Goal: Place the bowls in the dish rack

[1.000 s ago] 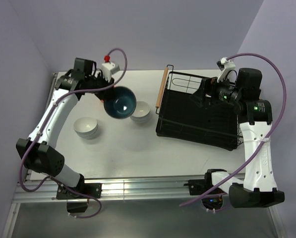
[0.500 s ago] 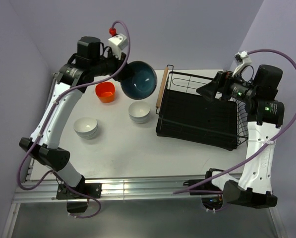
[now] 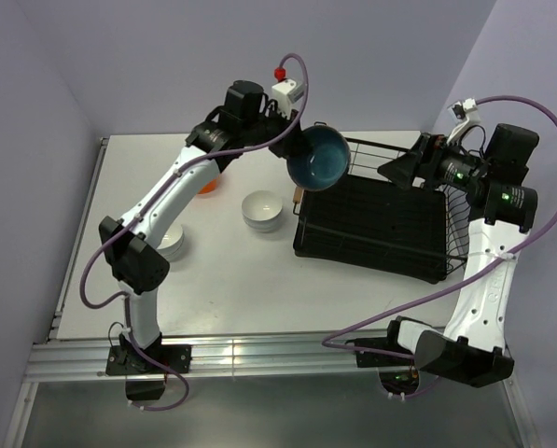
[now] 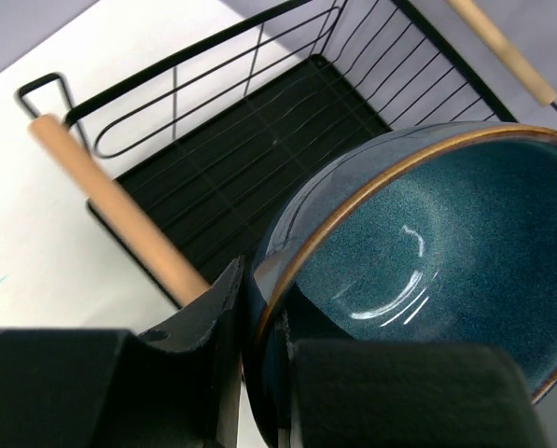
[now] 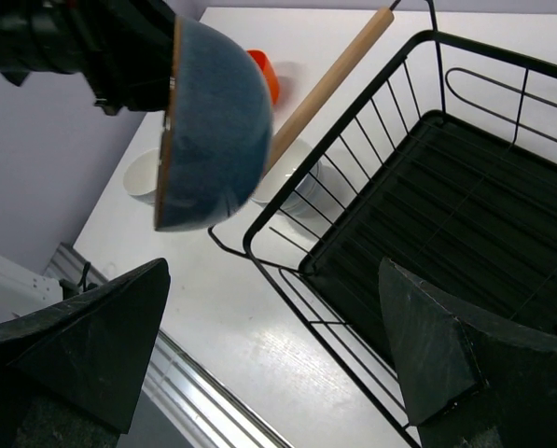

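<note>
My left gripper (image 3: 294, 149) (image 4: 259, 322) is shut on the rim of the dark blue bowl (image 3: 317, 157) (image 4: 427, 243) (image 5: 213, 121). It holds the bowl tilted on edge in the air over the left end of the black dish rack (image 3: 371, 219) (image 4: 259, 159) (image 5: 427, 187). No bowl shows inside the rack. A white bowl (image 3: 262, 210) (image 5: 297, 187) sits on the table left of the rack. An orange bowl (image 3: 206, 185) (image 5: 264, 75) and stacked white bowls (image 3: 173, 245) (image 5: 143, 173) are partly hidden by the left arm. My right gripper (image 3: 396, 171) (image 5: 273, 308) hovers open and empty above the rack's far right.
The rack's light wooden handle (image 3: 299, 187) (image 4: 119, 205) (image 5: 329, 84) lies just under the held bowl, with thin upright wires (image 5: 353, 163) along the rack's sides. The far handle (image 4: 502, 51) shows at the other end. Purple walls close in behind and at both sides.
My left arm has swung right and carried the blue bowl from above the table's left half to over the rack's left end. The right gripper drew back a little to the right.
</note>
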Action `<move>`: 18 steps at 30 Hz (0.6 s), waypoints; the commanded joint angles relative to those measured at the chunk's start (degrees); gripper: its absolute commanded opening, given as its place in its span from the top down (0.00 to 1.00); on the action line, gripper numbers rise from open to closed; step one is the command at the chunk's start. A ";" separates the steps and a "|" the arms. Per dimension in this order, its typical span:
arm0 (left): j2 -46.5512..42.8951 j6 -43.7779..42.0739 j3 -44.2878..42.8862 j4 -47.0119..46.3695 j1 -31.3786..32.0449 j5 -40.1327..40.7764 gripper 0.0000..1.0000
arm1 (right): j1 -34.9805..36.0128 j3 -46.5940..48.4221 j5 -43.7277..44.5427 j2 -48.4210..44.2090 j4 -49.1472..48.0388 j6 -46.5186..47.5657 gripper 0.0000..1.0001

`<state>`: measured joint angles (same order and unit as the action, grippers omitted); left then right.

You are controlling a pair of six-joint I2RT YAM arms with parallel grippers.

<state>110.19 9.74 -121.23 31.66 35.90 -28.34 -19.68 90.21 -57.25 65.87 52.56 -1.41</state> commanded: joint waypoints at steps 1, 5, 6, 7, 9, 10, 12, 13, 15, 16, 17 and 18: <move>0.36 6.69 -4.89 -14.59 0.75 -4.88 1.00 | -0.71 -0.83 -2.59 0.92 -3.51 -0.08 0.00; 2.22 9.50 -5.16 -18.46 1.63 -5.58 1.00 | -0.71 -1.36 -5.06 2.77 -6.14 -2.01 0.00; 2.83 10.03 -5.42 -19.00 1.98 -5.59 1.00 | -0.62 -1.44 -5.58 3.30 -6.41 -2.28 0.00; 3.71 10.56 -5.94 -19.35 2.15 -5.41 1.00 | -0.71 -1.44 -5.85 4.00 -6.76 -2.80 0.00; 4.94 11.88 -6.65 -20.93 2.51 -5.76 1.00 | -0.71 -1.79 -7.60 4.53 -7.64 -3.51 0.00; 5.38 12.32 -6.83 -21.46 2.68 -5.94 1.00 | -0.71 -1.97 -8.31 4.80 -8.08 -4.12 0.00; 6.52 13.29 -7.26 -22.69 3.38 -5.68 1.00 | -0.62 -3.02 -9.63 4.62 -9.92 -6.23 0.00; 6.87 13.64 -7.44 -23.04 3.65 -5.59 1.00 | -0.71 -3.20 -10.24 4.36 -10.45 -7.02 0.00; 7.58 13.82 -7.88 -24.01 4.53 -5.33 1.00 | -0.80 -3.55 -9.98 4.01 -11.07 -7.20 0.00; 8.36 14.17 -8.14 -24.45 4.79 -5.32 1.00 | -0.71 -3.64 -9.98 3.57 -11.16 -6.86 0.00; 8.72 14.52 -8.32 -24.80 5.05 -5.32 1.00 | -0.71 -3.73 -10.07 3.39 -10.55 -6.24 0.00; 9.59 14.87 -8.76 -25.59 5.41 -5.32 1.00 | -0.71 -3.73 -10.42 3.30 -9.93 -5.54 0.00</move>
<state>120.20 20.45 -124.97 16.16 39.90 -31.22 -19.92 86.67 -65.08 70.96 45.19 -6.79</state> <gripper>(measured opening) 0.183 0.997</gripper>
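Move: My left hand still grips the blue bowl by its rim, the bowl's middle about 6 cm to its right and 2 cm back. It is bound for my open right gripper, roughly 22 cm right, 8 cm back and 4 cm higher. From my right hand the bowl is some 16 cm left, 6 cm ahead and 4 cm lower. Seen from the left hand, the dish rack's middle lies about 21 cm right, 2 cm ahead, and the white bowls 8 cm left, 1 cm ahead, both some 28 cm below. I carry the blue bowl about 7 cm to the right, above the rack and towards my waiting right gripper, keeping the rim pinched and tilting the left fingers up some 10 degrees. Meanwhile my right hand, fingers wide open, eases 2 to 3 cm forward and slightly down, turning a little counter-clockwise to face the bowl. ##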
